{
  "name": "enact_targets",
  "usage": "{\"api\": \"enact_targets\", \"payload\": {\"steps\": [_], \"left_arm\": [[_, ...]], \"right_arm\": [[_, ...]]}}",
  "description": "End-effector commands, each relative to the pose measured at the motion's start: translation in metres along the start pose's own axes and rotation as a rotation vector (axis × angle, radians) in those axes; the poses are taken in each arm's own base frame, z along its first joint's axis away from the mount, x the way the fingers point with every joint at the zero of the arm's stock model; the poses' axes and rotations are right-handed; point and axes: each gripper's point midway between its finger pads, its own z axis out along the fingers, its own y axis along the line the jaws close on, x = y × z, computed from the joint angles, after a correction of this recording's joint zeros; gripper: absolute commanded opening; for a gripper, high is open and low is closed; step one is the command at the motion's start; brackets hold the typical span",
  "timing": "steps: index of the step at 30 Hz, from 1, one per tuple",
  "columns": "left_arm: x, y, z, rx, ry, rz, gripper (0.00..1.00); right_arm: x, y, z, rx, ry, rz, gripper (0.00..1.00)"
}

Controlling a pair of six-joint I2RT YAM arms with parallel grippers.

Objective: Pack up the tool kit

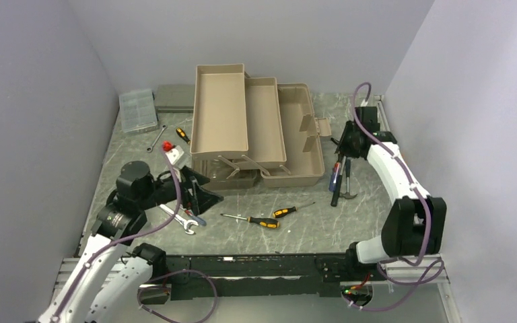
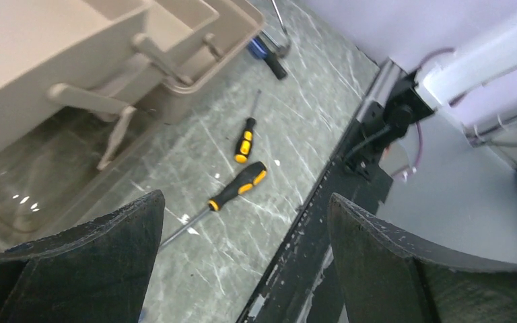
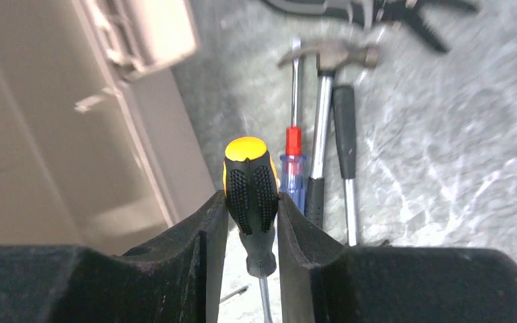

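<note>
The taupe toolbox (image 1: 296, 145) stands open mid-table with its fold-out trays (image 1: 221, 111) spread to the left. My right gripper (image 1: 345, 149) hovers just right of the box and is shut on the black-and-yellow handle of a screwdriver (image 3: 250, 185), held between the fingertips (image 3: 217, 222). Below it lie a hammer (image 3: 323, 121), a red-and-blue screwdriver (image 3: 293, 158) and pliers (image 3: 377, 10). My left gripper (image 2: 246, 229) is open and empty, raised at the box's front left corner (image 1: 198, 192). Two black-and-yellow screwdrivers (image 2: 239, 185) (image 2: 244, 139) lie on the table ahead of it.
A wrench lies by the left gripper. A clear organiser box (image 1: 138, 110) and a flat grey case (image 1: 175, 97) sit at the back left, with another wrench (image 1: 156, 138), a small screwdriver (image 1: 183, 134) and a red-topped item (image 1: 168, 146) nearby. The black base rail (image 1: 262, 266) runs along the near edge.
</note>
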Motion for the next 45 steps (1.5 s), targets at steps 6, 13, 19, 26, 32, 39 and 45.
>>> {"api": "enact_targets", "payload": {"steps": [6, 13, 19, 26, 32, 39, 45], "left_arm": [[0.012, -0.043, 0.029, 0.055, 0.145, 0.263, 0.91], [0.055, -0.053, 0.057, -0.009, 0.346, 0.539, 0.91], [0.085, -0.072, 0.076, 0.068, 0.413, 0.618, 0.93], [0.107, -0.073, 0.085, 0.106, 0.465, 0.658, 0.93], [0.119, -0.071, 0.089, 0.112, 0.486, 0.669, 0.93], [0.141, -0.069, 0.101, 0.150, 0.542, 0.701, 0.93], [0.159, -0.074, 0.121, 0.183, 0.643, 0.774, 0.91]], "right_arm": [[-0.079, 0.061, -0.088, -0.281, -0.215, -0.062, 0.01], [-0.083, 0.131, -0.075, -0.455, -0.184, -0.158, 0.02], [-0.065, 0.167, -0.018, -0.429, -0.093, -0.220, 0.02], [-0.028, 0.177, 0.046, -0.351, 0.022, -0.231, 0.08], [-0.010, 0.174, 0.066, -0.330, 0.062, -0.205, 0.34], [-0.038, 0.177, 0.029, -0.333, -0.006, -0.209, 0.65], [-0.065, 0.169, -0.028, -0.359, -0.106, -0.200, 0.69]]}}
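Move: The right hand holds the yellow-black screwdriver; the tool box's bottom compartment lies some 14 cm to its left, 9 cm ahead and 9 cm below. The middle tray is about 24 cm left, 11 cm ahead, 3 cm lower; the blue screwdriver and large hammer lie almost beneath, roughly 2 and 4 cm back, 11 cm down. From the open left hand, the large screwdriver is some 9 cm right, 3 cm ahead, 26 cm below; the small screwdriver, about 21 cm right and 6 cm ahead. The right hand, still pinching the screwdriver, lifts about 12 cm and swings left and forward over the box's right-hand wall, turning some 20 degrees counter-clockwise, then sinks about 15 cm into the bottom compartment, opens to let go and starts back up. Meanwhile the left hand, staying open and empty, sweeps right and back and drops about 15 cm towards the large screwdriver near the front edge, its fingers tipping to point more steeply down. ##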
